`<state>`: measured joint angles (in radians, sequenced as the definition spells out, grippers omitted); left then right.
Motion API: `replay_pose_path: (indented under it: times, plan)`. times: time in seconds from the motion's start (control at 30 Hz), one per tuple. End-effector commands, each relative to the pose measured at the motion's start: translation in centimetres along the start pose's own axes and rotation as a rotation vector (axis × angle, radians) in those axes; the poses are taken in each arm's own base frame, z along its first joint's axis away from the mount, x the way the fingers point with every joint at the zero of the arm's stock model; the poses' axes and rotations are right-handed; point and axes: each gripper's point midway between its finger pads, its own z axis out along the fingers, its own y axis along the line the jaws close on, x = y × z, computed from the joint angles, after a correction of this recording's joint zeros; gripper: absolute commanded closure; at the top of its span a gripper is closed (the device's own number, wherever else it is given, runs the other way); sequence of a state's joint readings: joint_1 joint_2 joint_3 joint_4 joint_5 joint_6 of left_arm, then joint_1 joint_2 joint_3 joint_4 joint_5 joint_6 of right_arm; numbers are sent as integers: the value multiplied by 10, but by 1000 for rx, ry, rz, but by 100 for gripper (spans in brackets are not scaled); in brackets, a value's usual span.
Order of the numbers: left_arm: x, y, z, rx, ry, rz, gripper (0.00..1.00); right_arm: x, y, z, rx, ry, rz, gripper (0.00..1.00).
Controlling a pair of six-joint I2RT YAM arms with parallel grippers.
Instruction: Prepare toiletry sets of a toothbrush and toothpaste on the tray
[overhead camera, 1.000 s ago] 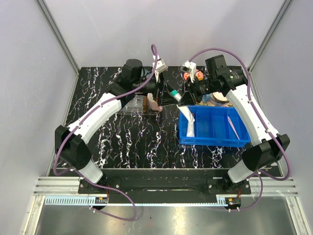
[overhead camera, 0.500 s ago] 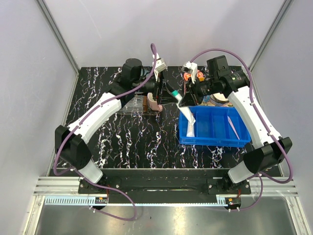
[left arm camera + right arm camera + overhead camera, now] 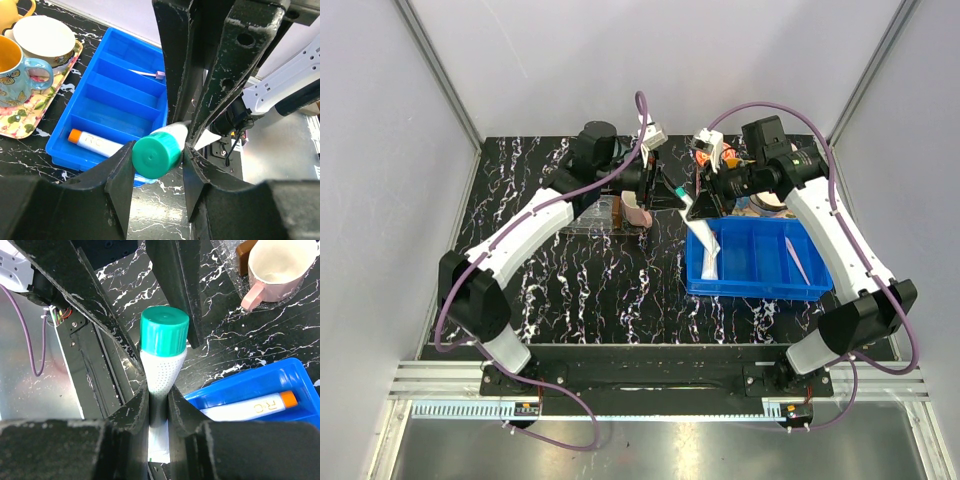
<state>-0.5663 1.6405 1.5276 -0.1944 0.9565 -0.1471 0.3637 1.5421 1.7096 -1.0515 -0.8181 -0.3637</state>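
Note:
The teal-capped toothpaste (image 3: 681, 196) hangs in the air between the two arms, above the table beside the blue bin. My right gripper (image 3: 159, 400) is shut on its white body, cap pointing away. My left gripper (image 3: 159, 165) has its jaws against both sides of the teal cap (image 3: 152, 155). The orange-capped toothpaste (image 3: 97, 142) lies in the blue bin's left compartment. A pale-pink toothbrush (image 3: 797, 260) lies in the bin's right part. The clear tray (image 3: 590, 218) sits under the left arm, partly hidden.
The blue bin (image 3: 760, 288) stands at the right of the table. A pink mug (image 3: 275, 265) stands by the clear tray's brown end. A patterned tray (image 3: 20, 120) with several cups lies behind the bin. Both arms crowd the middle back of the table.
My left gripper has stayed at the toothpaste and its jaws have closed in around the teal cap. The right gripper has kept its hold and stayed almost still.

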Motion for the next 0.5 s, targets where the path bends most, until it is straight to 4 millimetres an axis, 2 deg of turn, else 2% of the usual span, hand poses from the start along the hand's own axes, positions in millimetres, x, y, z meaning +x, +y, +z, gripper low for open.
replay_pose_path:
  times: [0.0, 0.13, 0.23, 0.27, 0.47]
  plan:
    - [-26, -8, -1, 13, -45, 81, 89, -12, 17, -9, -4, -48, -62, 94]
    - [-27, -12, -2, 28, -43, 95, 100, -9, 14, -10, 18, -44, -60, 91]
    - [-29, -15, -3, 36, -47, 98, 100, -9, 12, -10, 32, -41, -58, 80]
    - [-30, -16, -4, 32, -50, 103, 100, -8, 11, -11, 40, -40, -59, 70]
    - [-41, -17, -15, -8, -91, 103, 100, -5, 4, -16, 108, -35, -62, 47]
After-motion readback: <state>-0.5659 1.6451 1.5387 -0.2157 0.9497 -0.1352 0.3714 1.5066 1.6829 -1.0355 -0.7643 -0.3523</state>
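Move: The green-capped toothpaste tube bridges the two hands: the left fingers are already on its cap end, with its middle some 5 cm to their right, 2 cm back and 4 cm below. The right fingers hold it near mid-length, its middle barely 2 cm to their right and about 1 cm back and below. From the left hand, the pink mug stands roughly 17 cm ahead, 9 cm left and 23 cm down; the orange-capped tube lies about 3 cm ahead, 11 cm right and 26 cm down. The left hand stays in place high over the table and keeps its pinch on the cap end of the green-capped toothpaste tube, carrying it without shifting or turning. The right hand first goes on gripping the tube's body, then in the last part spreads its fingers to about half open and lets go, staying around the tube and easing only some half a centimetre to its right. ##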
